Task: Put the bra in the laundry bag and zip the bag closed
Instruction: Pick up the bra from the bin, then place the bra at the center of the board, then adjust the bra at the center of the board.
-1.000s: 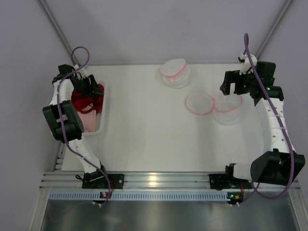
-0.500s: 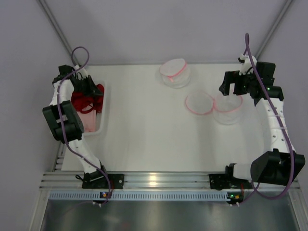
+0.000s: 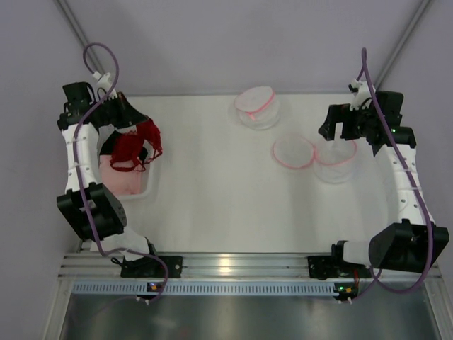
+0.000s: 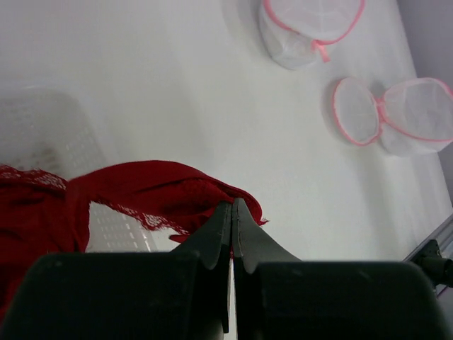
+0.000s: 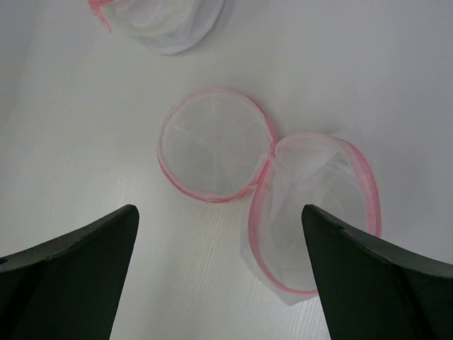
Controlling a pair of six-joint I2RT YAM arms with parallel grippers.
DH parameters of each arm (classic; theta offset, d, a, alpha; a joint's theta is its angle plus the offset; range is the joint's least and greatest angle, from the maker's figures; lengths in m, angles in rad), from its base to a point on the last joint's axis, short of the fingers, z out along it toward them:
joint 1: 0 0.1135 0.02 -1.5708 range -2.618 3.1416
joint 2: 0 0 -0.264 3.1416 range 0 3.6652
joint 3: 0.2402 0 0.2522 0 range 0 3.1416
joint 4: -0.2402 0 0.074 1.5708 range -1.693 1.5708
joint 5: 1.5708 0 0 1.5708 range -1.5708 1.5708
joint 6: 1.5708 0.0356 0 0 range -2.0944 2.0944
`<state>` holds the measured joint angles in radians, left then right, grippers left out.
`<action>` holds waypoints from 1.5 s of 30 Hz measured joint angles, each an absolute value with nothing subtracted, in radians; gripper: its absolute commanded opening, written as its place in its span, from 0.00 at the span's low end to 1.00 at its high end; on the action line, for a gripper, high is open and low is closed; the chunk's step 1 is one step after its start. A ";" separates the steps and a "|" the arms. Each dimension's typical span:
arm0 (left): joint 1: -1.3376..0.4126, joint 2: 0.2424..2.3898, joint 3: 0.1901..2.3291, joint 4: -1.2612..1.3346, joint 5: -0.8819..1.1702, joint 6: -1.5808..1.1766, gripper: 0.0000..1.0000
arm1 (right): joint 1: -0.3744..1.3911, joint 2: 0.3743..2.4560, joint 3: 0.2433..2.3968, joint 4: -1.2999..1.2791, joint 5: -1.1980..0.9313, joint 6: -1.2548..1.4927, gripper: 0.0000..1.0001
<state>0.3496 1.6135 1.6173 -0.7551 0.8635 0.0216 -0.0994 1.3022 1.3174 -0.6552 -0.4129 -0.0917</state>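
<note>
A red lace bra [image 3: 136,146] [image 3: 150,129] hangs above the right part of a white basket [image 3: 146,187] at the table's left, pinched at one edge by my left gripper. In the left wrist view the jaws [image 4: 232,206] meet on the bra's red fabric [image 4: 152,190]. The open laundry bag [image 3: 334,163] lies at the right, its round pink-rimmed lid [image 3: 293,151] flipped out to the left. My right gripper [image 3: 339,132] hovers over it, open and holding nothing. The right wrist view shows the bag's bowl [image 5: 318,212] and lid [image 5: 212,145] between the wide fingers [image 5: 218,210].
A second mesh bag [image 3: 257,108], zipped shut, sits at the back centre and shows in the wrist views [image 4: 311,28] [image 5: 166,21]. Pale pink cloth [image 3: 127,181] lies in the basket. Grey walls close in on the table's back and sides.
My left gripper has shut on the bra and lifted it up out of the basket, shifting slightly right. The right arm has barely moved.
</note>
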 measured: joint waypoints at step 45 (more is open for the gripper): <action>-0.281 1.604 1.406 -0.653 0.728 0.135 0.63 | 0.020 1.265 1.183 -0.763 -0.571 -0.244 0.92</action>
<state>-0.2813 1.6039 1.4059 -0.6525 0.7280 0.1352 0.0204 1.2652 1.1828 -0.7628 -0.5709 -0.2443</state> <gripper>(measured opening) 0.633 0.946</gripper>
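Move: The left hand already has one end of the bra pinched over the bin, whose middle is about 5 cm back, 14 cm to its left and 23 cm down. The bare tabletop for the bra lies some 14 cm back, 29 cm right and 25 cm below. Of that spot, the open laundry bag is about 39 cm to the right and 10 cm farther out. From the right hand, the spot is about 10 cm back, 48 cm left and 23 cm down. The left hand, keeping its pinch on the bra's end, rises a touch, then sweeps right some 33 cm and back about 13 cm out over the bare table, turning about 45 degrees clockwise and sinking roughly 15 cm to trail the bra down flat, where its fingers open and let go. It then backs off empty, up and left with some forward, fingers open, while the right hand, open and empty, drifts about 6 cm left, then back and down. ##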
